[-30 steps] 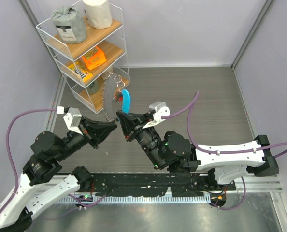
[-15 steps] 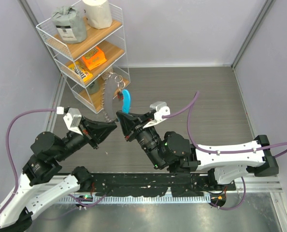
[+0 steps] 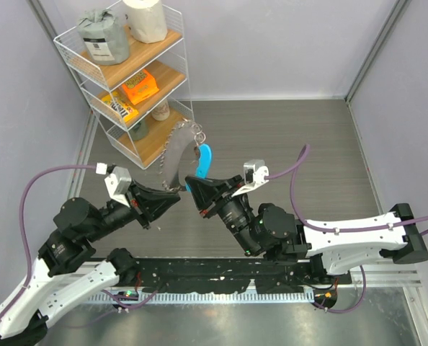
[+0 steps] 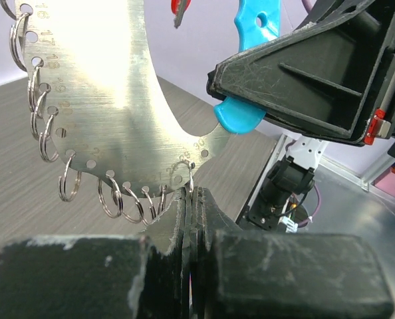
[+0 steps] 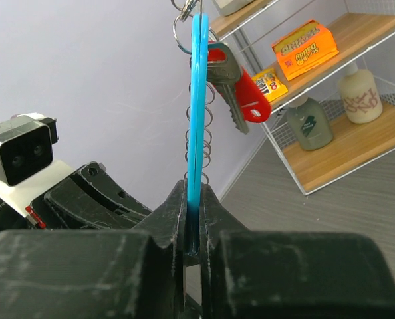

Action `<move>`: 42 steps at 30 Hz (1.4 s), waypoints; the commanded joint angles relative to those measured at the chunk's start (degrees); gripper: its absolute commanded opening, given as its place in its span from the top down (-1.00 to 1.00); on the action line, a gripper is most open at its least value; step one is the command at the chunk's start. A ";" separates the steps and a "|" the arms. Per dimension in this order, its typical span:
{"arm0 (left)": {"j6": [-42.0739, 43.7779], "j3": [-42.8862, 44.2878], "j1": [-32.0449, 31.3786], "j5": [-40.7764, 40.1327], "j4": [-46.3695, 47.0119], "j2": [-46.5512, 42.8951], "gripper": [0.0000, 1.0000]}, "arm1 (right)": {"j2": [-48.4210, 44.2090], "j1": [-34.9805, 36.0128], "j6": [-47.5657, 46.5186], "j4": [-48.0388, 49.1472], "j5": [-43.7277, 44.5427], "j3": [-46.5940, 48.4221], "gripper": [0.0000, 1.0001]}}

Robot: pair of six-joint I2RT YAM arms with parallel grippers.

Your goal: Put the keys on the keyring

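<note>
A silvery crescent plate (image 3: 176, 155) with numbered holes carries several split keyrings (image 4: 111, 196) along its toothed edge. My left gripper (image 4: 192, 194) is shut on the keyring at the plate's lower tip and holds the plate upright above the table. My right gripper (image 5: 194, 196) is shut on the lower edge of a bright blue tag (image 5: 198, 100), which stands upright. From the small ring at the tag's top hangs a silvery key with a red fob (image 5: 246, 93). In the top view the blue tag (image 3: 204, 160) sits just right of the plate, the two grippers' tips close together.
A white wire shelf rack (image 3: 81, 68) stands at the back left, just behind the plate. It holds an orange box (image 3: 140, 86), paper rolls, bottles and a snack box. Grey walls close the sides and back.
Both arms have shifted to the right and nearer. The plate and the blue tag moved with them, away from the rack, and the plate now stands slightly lower.
</note>
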 commanded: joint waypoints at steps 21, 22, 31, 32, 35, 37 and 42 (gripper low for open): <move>1.62 0.63 0.68 -5.64 5.40 -3.22 1.00 | -6.72 0.95 11.67 -6.04 3.96 -6.58 0.18; 1.62 0.63 0.68 -5.64 5.49 -3.22 1.00 | -6.80 0.87 11.67 -6.22 3.79 -6.76 0.16; 1.98 0.54 0.68 -5.90 5.49 -3.39 1.00 | -9.26 0.87 13.52 -8.50 3.00 -8.34 0.10; 1.98 0.63 0.68 -6.07 5.58 -3.22 1.00 | -9.53 0.95 13.78 -8.85 2.82 -8.60 0.10; 2.06 0.54 0.68 -5.99 5.66 -3.22 1.00 | -9.88 0.87 14.74 -10.00 2.38 -8.69 0.10; 2.06 0.54 0.68 -6.16 5.66 -3.13 1.00 | -10.06 0.95 15.01 -10.52 2.12 -8.87 0.09; 2.24 0.72 0.68 -6.43 5.49 -3.22 1.00 | -10.76 0.95 15.71 -11.49 1.41 -9.39 0.08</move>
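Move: The right fingers still grip the near end of the keyring's blue handle, whose middle lies about 3 cm ahead, 1 cm to the right and 4 cm above them; the key with the red tag is some 6 cm ahead, 1 cm right and 5 cm up, and the steel plate's middle about 5 cm ahead, 4 cm left and 3 cm up. From the left hand, which pinches the plate's tip, the handle's middle is roughly 4 cm ahead, 5 cm right and 7 cm up. The right hand sinks about 4.5 cm and slides some 3 cm to its right, away from the left hand, tipping down slightly while its fingers open from nearly shut to almost half wide, so their squeeze on the blue handle ends with the fingertips still against it. The left hand keeps its pinch at the ring on the plate's tip, dips a touch and then drifts about 1.5 cm left, holding the keyring as the right hand loosens. ##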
